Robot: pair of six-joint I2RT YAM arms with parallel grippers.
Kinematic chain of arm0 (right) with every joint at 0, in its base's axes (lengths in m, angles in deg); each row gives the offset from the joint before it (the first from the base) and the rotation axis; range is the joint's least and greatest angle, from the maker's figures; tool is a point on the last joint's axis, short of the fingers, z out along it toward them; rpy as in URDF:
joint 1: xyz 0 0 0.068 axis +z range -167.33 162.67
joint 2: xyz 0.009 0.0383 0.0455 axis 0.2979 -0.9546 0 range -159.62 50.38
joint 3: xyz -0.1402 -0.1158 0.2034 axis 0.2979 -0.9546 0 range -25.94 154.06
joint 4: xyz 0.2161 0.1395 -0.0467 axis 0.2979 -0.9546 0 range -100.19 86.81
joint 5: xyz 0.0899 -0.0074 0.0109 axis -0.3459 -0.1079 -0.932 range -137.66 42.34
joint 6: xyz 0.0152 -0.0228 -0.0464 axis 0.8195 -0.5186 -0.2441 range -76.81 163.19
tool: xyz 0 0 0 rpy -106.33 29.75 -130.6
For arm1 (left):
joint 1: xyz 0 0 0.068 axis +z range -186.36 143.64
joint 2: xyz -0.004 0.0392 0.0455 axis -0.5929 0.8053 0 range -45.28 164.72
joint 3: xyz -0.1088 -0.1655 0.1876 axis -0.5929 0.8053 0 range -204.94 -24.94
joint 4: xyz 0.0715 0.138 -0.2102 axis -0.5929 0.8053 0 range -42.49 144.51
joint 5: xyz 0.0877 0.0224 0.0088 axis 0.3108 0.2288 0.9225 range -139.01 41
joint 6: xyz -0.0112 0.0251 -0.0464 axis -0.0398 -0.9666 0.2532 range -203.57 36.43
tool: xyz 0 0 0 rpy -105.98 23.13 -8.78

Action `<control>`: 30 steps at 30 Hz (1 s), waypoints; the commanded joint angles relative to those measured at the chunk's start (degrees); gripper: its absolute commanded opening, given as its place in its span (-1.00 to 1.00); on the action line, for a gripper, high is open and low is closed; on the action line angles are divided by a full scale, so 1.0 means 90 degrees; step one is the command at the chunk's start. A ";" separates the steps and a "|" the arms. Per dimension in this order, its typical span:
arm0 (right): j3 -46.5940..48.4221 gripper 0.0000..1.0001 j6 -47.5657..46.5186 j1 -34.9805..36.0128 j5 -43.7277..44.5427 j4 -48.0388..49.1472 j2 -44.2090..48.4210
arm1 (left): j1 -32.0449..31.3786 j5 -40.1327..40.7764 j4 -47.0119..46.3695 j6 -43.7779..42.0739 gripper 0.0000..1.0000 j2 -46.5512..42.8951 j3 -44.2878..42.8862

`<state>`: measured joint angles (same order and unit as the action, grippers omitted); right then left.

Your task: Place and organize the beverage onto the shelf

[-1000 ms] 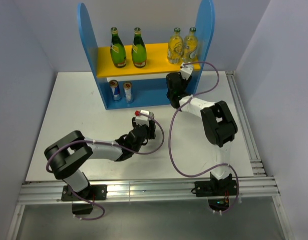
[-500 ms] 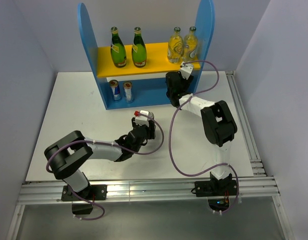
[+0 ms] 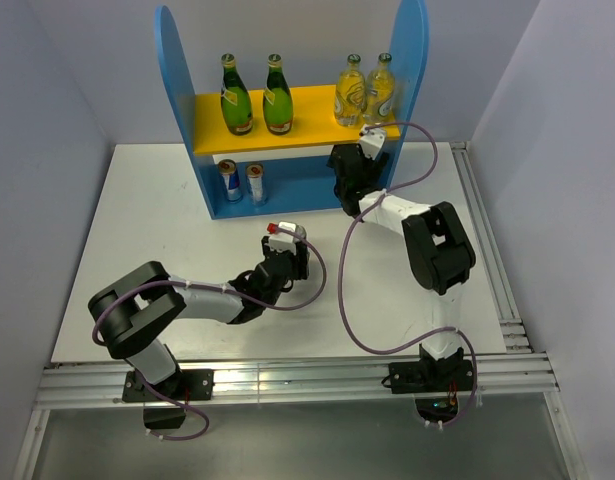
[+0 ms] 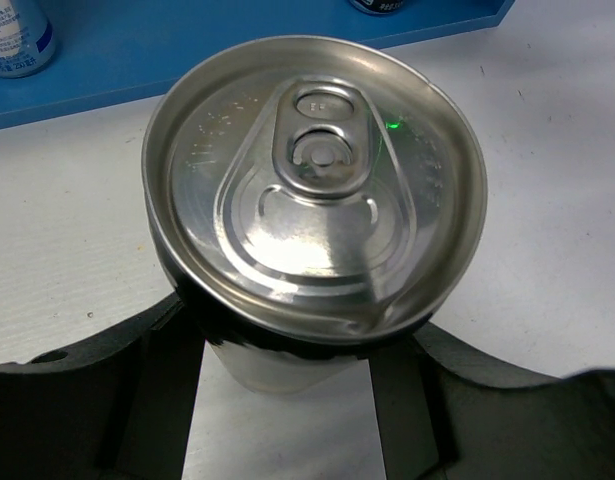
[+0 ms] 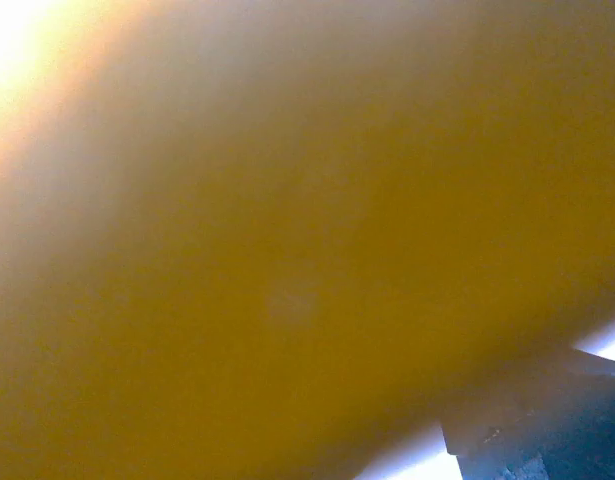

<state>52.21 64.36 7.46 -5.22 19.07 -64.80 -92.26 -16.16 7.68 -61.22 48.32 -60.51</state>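
A dark can with a silver pull-tab lid (image 4: 317, 180) stands upright on the white table, and my left gripper (image 4: 297, 350) is shut on its sides. From above, this left gripper (image 3: 287, 262) is in front of the shelf (image 3: 175, 70). Two green bottles (image 3: 236, 98) and two pale yellow bottles (image 3: 365, 92) stand on the yellow board (image 3: 307, 115). Two silver-blue cans (image 3: 242, 182) stand on the blue lower tier (image 4: 187, 50). My right gripper (image 3: 345, 172) reaches under the yellow board at the right. Its fingers are hidden, and its wrist view shows mostly blurred yellow.
A second dark can's base (image 4: 382, 5) shows at the lower tier's front edge. The shelf's right side panel (image 3: 415, 60) stands close beside the right arm. Grey walls enclose the table, with metal rails (image 3: 487, 260) along its right and near edges.
The right gripper has opened at the shelf's lower tier. The left arm and its can have not moved.
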 commanded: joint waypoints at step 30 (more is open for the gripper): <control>-0.3378 1.00 0.1192 0.1599 0.0928 -0.0578 0.4122 | 0.0946 -0.0835 -0.0652 0.0017 -0.99 0.0400 -0.1288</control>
<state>25.78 70.85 19.31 -3.91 16.21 -36.32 -86.51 -20.19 8.11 -60.22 50.75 -64.44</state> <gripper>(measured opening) 0.998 0.635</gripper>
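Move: Between the right hand's wide-open fingers, about at the hand point, stands the dark can on the lower blue shelf; a slim can stands about 29 cm left of that hand and level with it. From the left hand, which holds the silver can, the free shelf spot beside the dark can lies some 20 cm ahead and 10 cm right; the dark can is about 21 cm ahead and 17 cm right, the slim can roughly 19 cm ahead and 9 cm left. Backing away from the dark can, the right hand first edges left, then draws back out of the lower shelf with growing speed, about 14 cm in all, drifting left, turning slightly counter-clockwise and rising near the end, fingers still wide open. The left hand keeps its grip on the silver can, hardly stirring at first, then starts forward towards the shelf, some 3.5 cm. ##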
